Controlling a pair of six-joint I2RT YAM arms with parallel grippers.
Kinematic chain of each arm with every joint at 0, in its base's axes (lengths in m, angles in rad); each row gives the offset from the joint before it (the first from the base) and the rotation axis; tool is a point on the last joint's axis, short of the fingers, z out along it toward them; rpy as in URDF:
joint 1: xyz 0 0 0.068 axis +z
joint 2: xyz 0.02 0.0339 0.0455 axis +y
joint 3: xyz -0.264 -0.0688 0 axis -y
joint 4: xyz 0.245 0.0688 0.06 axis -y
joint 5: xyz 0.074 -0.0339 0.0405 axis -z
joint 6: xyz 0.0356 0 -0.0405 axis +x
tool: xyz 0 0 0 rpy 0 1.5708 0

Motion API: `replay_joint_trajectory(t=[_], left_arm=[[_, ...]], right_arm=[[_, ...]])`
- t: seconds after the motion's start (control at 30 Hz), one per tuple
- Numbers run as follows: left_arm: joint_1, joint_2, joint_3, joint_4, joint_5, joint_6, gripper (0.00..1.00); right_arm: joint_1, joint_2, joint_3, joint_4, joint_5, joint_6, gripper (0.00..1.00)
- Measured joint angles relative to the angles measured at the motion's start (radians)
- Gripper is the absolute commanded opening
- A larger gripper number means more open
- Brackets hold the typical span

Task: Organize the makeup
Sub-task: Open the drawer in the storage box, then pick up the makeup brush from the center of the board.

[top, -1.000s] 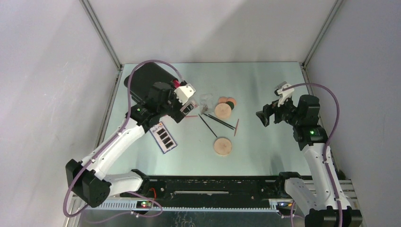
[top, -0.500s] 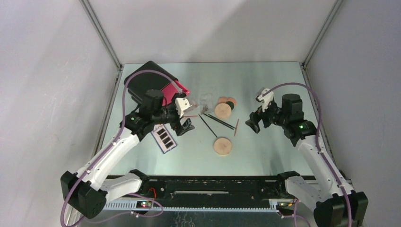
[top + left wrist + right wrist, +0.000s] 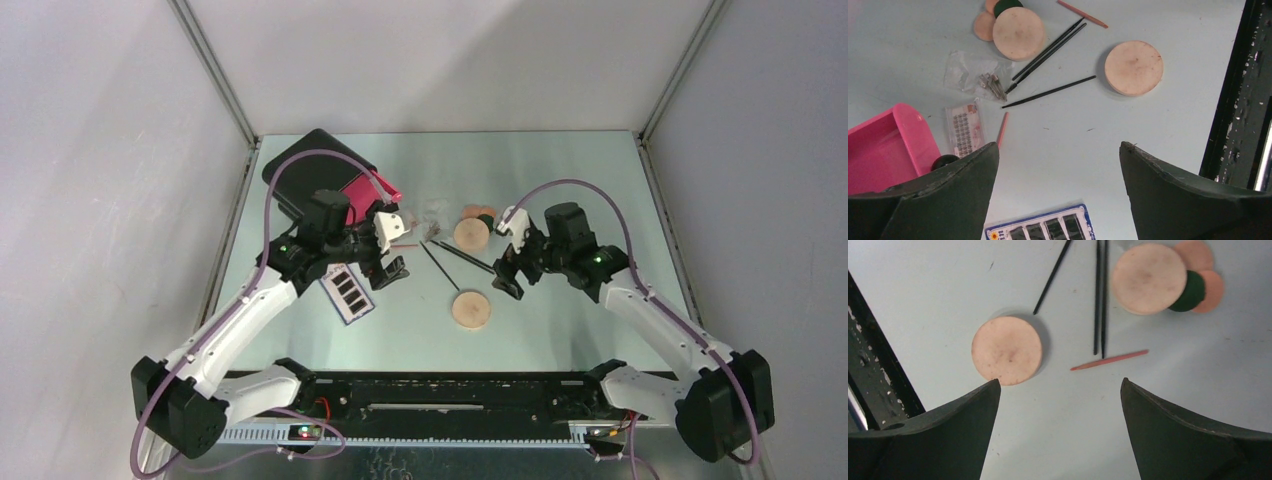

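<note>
The makeup lies mid-table: two tan discs (image 3: 471,234) (image 3: 471,309), peach rounds (image 3: 474,211), a dark-green round (image 3: 1190,291), black sticks (image 3: 462,258), a clear packet (image 3: 435,211) and the black-panned palette (image 3: 348,292). My left gripper (image 3: 390,266) hovers open and empty just right of the palette (image 3: 1040,227), near a pink stick (image 3: 1002,129). From the right, my right gripper (image 3: 509,272) hangs open and empty over bare table. Another pink stick (image 3: 1109,360) lies just beyond its jaws, and the near tan disc (image 3: 1007,350) sits by its left fingertip.
The black box (image 3: 310,165) stands at the back left with one pink drawer (image 3: 368,190) pulled out toward the makeup. A small lash card (image 3: 964,128) lies beside the drawer (image 3: 888,145). The table's near edge has a black rail (image 3: 450,390).
The pink drawer now stands out of the box. My left gripper has come away from the box toward the palette. My right gripper has swung left to the makeup.
</note>
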Motion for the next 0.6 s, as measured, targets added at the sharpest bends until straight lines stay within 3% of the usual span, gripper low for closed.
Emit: replay_joint_trajectory(t=[0.27,0.6], left_arm=[[0.000,-0.054,-0.020,0.076,-0.088,-0.058,0.96],[0.006,-0.097,-0.024,0.191,-0.350,-0.156,0.97]], right_arm=[[0.114,0.109,0.047,-0.040,0.032,-0.028,0.97],[0.166,0.219,0.146,-0.090,0.046,-0.068,0.95]])
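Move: The open drawer's black front knob lies about 10 cm ahead of the left gripper, 5 to its left and 9 lower. From this same gripper the storage box's middle is some 17 cm ahead and 18 left, and the bobby pin card 12 cm left, level with it, flat on the table. From the right gripper, the near puff lies about 5 cm back, 5 left and 14 below; the red pencil 5 ahead, 2 right; the brush pair 9 ahead, 6 left. Bring the empty left gripper forward, up and left, nearly 8 cm in all and gathering speed, over the table towards the open drawer, swinging it counter-clockwise some 20 degrees with its tips lifting a little. Meanwhile ease the right gripper about 4 cm left and 2 cm down towards the near puff, slowing at the end and turning slightly counter-clockwise. Keep both wide open, touching nothing. ##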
